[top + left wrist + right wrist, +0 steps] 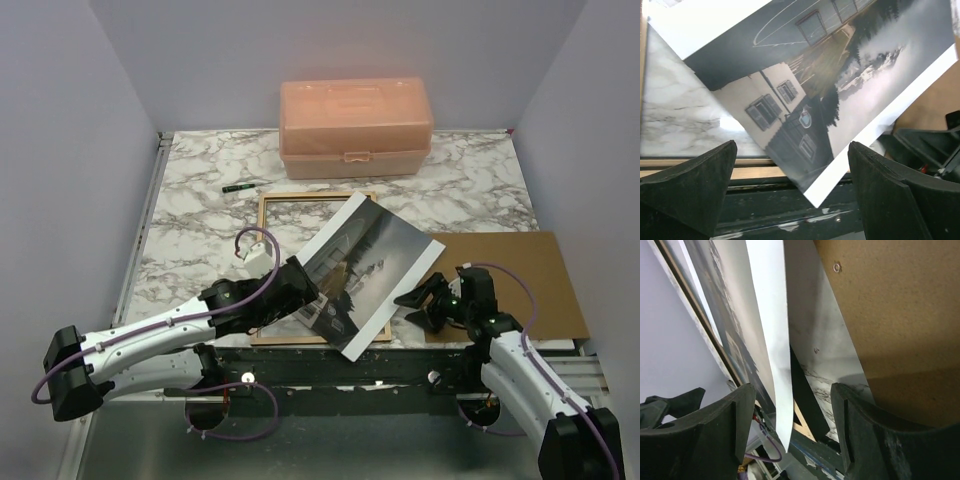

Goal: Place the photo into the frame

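The photo (pixel 365 270), a grey landscape print with a white border, lies picture side up and askew across the frame (pixel 264 215). The frame's light wood side faces up. The photo's near corner overhangs the table's front edge. My left gripper (pixel 305 290) stands open at the photo's near-left edge. In the left wrist view the photo's (pixel 840 75) corner points between the wide-apart fingers (pixel 695 185) without touching them, over the frame's wood rail (pixel 752 172). My right gripper (pixel 415 305) is open at the near-right edge. The photo's white border (pixel 772 315) hangs between its fingers (pixel 860 425), touching neither.
A brown fibreboard backing panel (pixel 520 280) lies flat at the right, beside the right gripper and also in its wrist view as the brown panel (pixel 890 305). A peach plastic box (pixel 355 128) stands at the back. A green-handled screwdriver (pixel 238 186) lies left of it.
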Robot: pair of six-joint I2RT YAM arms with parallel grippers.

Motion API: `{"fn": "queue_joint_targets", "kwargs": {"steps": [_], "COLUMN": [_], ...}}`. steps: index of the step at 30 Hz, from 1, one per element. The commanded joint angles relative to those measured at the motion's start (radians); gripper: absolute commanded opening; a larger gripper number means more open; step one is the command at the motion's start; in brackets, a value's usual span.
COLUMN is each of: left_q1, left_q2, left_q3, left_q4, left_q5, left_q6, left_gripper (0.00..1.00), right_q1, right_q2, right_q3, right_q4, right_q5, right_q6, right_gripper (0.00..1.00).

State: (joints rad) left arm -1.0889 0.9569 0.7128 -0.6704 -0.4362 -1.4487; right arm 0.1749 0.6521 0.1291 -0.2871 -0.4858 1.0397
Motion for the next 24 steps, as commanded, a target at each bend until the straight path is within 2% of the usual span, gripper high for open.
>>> {"fn": "queue_joint_targets", "kwargs": {"steps": [1, 5, 12, 16, 24], "left_q1": [-0.005, -0.005, -0.005, -0.005, -0.029], "left_q2": [-0.059, -0.107, -0.116, -0.065, 0.130], "left_q3": [-0.002, -0.013, 0.002, 0.045, 0.209], "left_q4": [-0.030, 0.060, 0.237, 0.267, 0.202], "left_q5": [-0.023, 0.016, 0.138, 0.210, 0.251], "left_q6": [0.145, 0.247, 0.494, 0.600, 0.725], "left_gripper": [0.95, 0.95, 0.96, 0.96, 0.96], "right_q1": [-0.003, -0.004, -0.003, -0.003, -0.003], "right_q2": [0.082, 0.163, 0.273, 0.276, 0.180], "right_q3": [-0.036, -0.030, 0.026, 0.086, 0.250], "right_q4": [0.134, 0.210, 0.266, 0.225, 0.043], "right_q5": [0.014, 0.026, 0.048, 0.027, -0.028], "right_q6": [0.008, -0.006, -0.054, -0.073, -0.093], "right_gripper": [0.68, 0.58, 0.24, 0.10, 0.01]}}
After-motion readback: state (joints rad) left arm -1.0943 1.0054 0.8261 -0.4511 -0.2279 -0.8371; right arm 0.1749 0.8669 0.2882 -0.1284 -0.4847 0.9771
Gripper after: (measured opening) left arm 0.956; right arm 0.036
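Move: The photo lies skewed over the frame. Its middle is about 8 cm ahead and 11 cm left of my right hand, and its right edge is only some 2 cm off, ahead and just below. The frame's middle is about 10 cm ahead and 19 cm left of that hand, the brown board's middle 5 cm ahead and 23 cm right. From my left hand, the photo's middle is about 4 cm ahead, 11 cm right and 11 cm down. I ease my right hand slightly forward and down while its open fingers shut on the photo's white right border, then keep the pinch and carry it forward and up, ending about 5 cm ahead and 4 cm higher. Meanwhile my left hand, still wide open and empty, rises and slides right above the photo, about 5 cm each way, turning some 30 degrees clockwise. ##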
